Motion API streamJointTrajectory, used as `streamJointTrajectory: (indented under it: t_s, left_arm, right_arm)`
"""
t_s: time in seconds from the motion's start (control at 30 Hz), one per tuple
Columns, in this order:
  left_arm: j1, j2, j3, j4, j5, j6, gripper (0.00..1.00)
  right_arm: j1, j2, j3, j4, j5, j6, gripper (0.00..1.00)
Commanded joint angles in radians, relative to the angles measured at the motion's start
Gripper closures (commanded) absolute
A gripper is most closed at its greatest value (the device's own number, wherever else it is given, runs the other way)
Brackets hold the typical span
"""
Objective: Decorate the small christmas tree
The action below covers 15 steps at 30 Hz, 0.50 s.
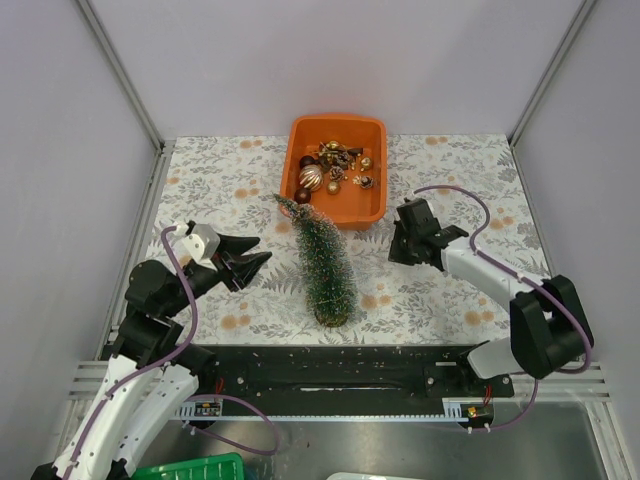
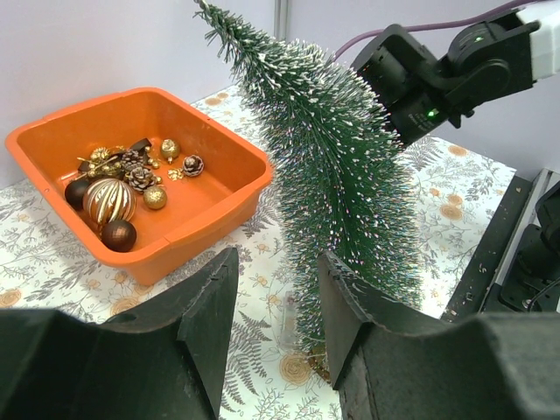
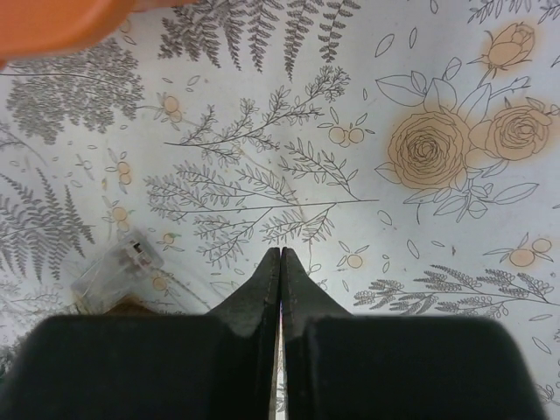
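Observation:
The small christmas tree (image 1: 324, 262), dark green with frosted tips, is in the middle of the table, its tip reaching toward the orange tray (image 1: 291, 165). In the left wrist view the tree (image 2: 337, 184) rises just beyond my left gripper (image 2: 278, 262), which is open and apart from it. The tray (image 2: 197, 229) holds several gold and brown baubles and pinecones (image 2: 121, 191). My left gripper (image 1: 262, 250) sits left of the tree. To the tree's right, my right gripper (image 1: 400, 245) hangs over the cloth. Its fingers (image 3: 280, 252) are pressed together with nothing between them.
A small clear plastic piece (image 2: 290, 320) lies on the floral cloth by the tree's base and shows at the left of the right wrist view (image 3: 114, 273). A corner of the tray (image 3: 52, 22) shows there too. Grey walls enclose the table.

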Motion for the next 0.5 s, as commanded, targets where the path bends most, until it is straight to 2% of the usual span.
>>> streamJointTrajectory:
  t_s: [0.0,0.03,0.07,0.17,0.2,0.3,0.4,0.47]
  left_arm:
    - [0.008,-0.017,0.027,0.016,-0.011,0.008,0.55]
    - [0.008,-0.019,0.028,0.016,-0.011,0.008,0.55]
    - [0.008,-0.022,0.027,0.016,-0.013,0.007,0.55]
    - [0.008,-0.023,0.027,0.017,-0.009,0.002,0.55]
    - [0.012,-0.026,0.025,0.016,-0.009,0.002,0.55]
    - [0.013,-0.028,0.028,0.010,-0.011,0.005,0.55]
    - [0.013,-0.029,0.033,0.004,-0.017,0.010,0.55]
    - [0.013,-0.029,0.034,0.002,-0.020,0.011,0.55]
  right_arm:
    - [-0.008,-0.095,-0.015,-0.039,0.023,-0.009,1.00]
    - [-0.008,-0.100,-0.023,-0.041,0.024,-0.014,1.00]
    - [-0.008,-0.098,-0.026,-0.044,0.024,-0.014,0.95]
    - [-0.009,-0.067,-0.032,-0.045,0.012,-0.014,0.44]
    - [-0.008,-0.057,-0.032,-0.042,0.007,-0.011,0.34]
    - [-0.008,-0.031,-0.032,-0.024,0.001,-0.009,0.23]
    - [-0.008,0.002,-0.031,0.002,-0.012,-0.014,0.23]
    - [-0.006,0.032,-0.026,0.019,-0.023,-0.018,0.27]
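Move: Under the closed right fingers, some 5 cm down on the cloth, runs a thin clear wire. The clear box lies about 7 cm back and 15 cm left of this hand, with the tree's foot about 11 cm back and 13 cm left; the orange tray's middle is roughly 24 cm ahead and 11 cm left. From the left hand, the wire is about 11 cm ahead, 22 cm right and 28 cm below. Finishing its lift with another 2 cm or so upward, the right hand turns about and sinks roughly 3 cm towards the bare cloth beside the tree, easing back about 1.5 cm. Its shut fingers spread to about three-quarters open on the way and end astride the wire, still above the cloth. ##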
